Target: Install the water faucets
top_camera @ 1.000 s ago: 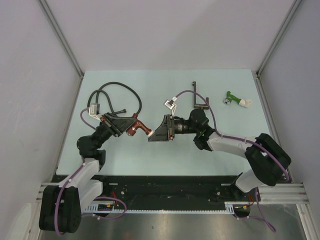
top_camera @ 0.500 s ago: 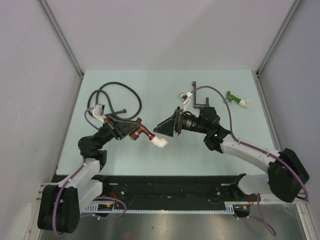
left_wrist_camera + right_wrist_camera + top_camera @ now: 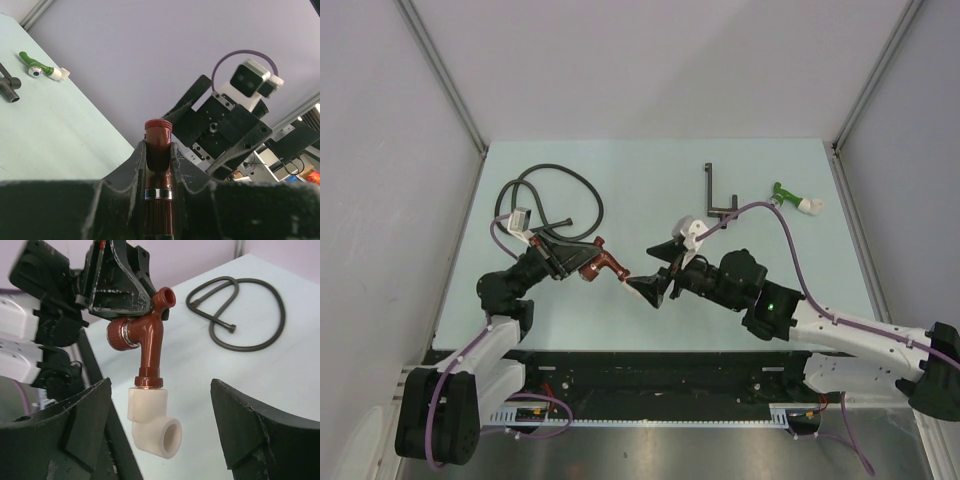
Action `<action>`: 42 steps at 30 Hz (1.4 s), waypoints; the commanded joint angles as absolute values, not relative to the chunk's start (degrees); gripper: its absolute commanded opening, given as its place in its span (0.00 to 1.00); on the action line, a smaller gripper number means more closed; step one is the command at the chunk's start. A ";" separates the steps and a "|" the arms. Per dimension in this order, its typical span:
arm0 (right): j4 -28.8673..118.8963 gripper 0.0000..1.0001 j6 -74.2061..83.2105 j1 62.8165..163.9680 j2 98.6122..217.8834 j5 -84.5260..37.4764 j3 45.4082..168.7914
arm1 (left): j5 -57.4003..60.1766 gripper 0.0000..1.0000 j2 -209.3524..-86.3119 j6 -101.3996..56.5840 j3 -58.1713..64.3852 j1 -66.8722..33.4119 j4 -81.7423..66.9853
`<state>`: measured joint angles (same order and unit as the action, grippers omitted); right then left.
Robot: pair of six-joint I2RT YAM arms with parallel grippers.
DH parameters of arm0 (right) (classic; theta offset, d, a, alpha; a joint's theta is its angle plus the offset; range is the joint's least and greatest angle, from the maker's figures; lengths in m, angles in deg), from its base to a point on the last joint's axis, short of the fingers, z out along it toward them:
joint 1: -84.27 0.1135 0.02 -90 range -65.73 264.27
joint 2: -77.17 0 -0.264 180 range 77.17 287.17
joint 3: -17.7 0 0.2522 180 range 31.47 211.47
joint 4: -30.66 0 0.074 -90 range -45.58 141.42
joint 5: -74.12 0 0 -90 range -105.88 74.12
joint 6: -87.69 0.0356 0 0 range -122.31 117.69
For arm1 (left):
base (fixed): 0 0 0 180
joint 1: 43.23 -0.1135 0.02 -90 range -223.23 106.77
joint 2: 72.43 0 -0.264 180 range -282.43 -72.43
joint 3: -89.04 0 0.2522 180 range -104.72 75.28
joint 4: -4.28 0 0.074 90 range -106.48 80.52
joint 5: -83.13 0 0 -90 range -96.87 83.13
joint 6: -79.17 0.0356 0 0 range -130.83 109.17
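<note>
My left gripper (image 3: 582, 262) is shut on the reddish-brown water faucet (image 3: 603, 263) and holds it above the table. In the left wrist view the faucet's body (image 3: 158, 165) is clamped between both fingers. The faucet's white elbow fitting (image 3: 150, 425) hangs from its lower end. My right gripper (image 3: 645, 288) is open, with a finger on each side of the elbow and a gap to both. The green water faucet (image 3: 790, 198) with its own white elbow lies on the table at the far right.
A coiled black hose (image 3: 555, 195) lies at the far left of the pale green table (image 3: 650, 180). A black L-shaped bar (image 3: 715, 195) lies between the grippers and the green faucet. Grey walls close in the sides and back.
My right gripper has opened and let go of the white elbow, and its arm has swung out to the right. The left gripper still holds the faucet in nearly the same place.
</note>
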<state>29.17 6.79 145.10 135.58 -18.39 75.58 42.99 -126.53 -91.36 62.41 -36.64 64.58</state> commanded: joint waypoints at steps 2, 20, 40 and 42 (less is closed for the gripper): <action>28.87 0.85 -8.01 152.72 136.57 -1.24 77.43 | 42.79 0.00 -126.39 -90.99 61.74 -36.55 89.57; 25.00 0.85 -17.51 160.64 148.62 14.08 77.52 | 42.78 0.00 -126.57 -91.16 61.65 -36.55 89.57; 20.70 0.00 10.55 145.20 145.72 -30.24 77.87 | 42.96 0.00 -125.60 -90.72 61.57 -36.55 89.57; 17.36 0.00 17.42 142.73 146.60 -34.85 77.78 | 42.96 0.00 -125.51 -90.63 61.57 -36.55 89.57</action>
<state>27.32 -0.25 147.88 147.56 -18.17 75.63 40.59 -126.73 -91.36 62.41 -36.73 65.17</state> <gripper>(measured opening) 0.551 0.230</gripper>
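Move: The white elbow, already on the end of the brown faucet body's stem, lies about 8 cm below the empty right gripper, 2 cm to its left and 1 cm ahead. The brown faucet body is some 9 cm left, 4 cm ahead and 5 cm lower; the grey hose's free end lies on the table, roughly 22 cm left, 25 cm ahead and 25 cm down. From the left gripper, the white elbow is about 10 cm right, 4 cm back and 4 cm lower. Lower the open right gripper about 8 cm, swinging slightly back and then forward again as it edges left and rolls counter-clockwise (looking along its fingers) to take a fresh hold. Close it to pinch the white elbow, then twist back clockwise some 25 degrees, easing slightly left and up. Keep the left grip on the brown faucet body as counterhold. ##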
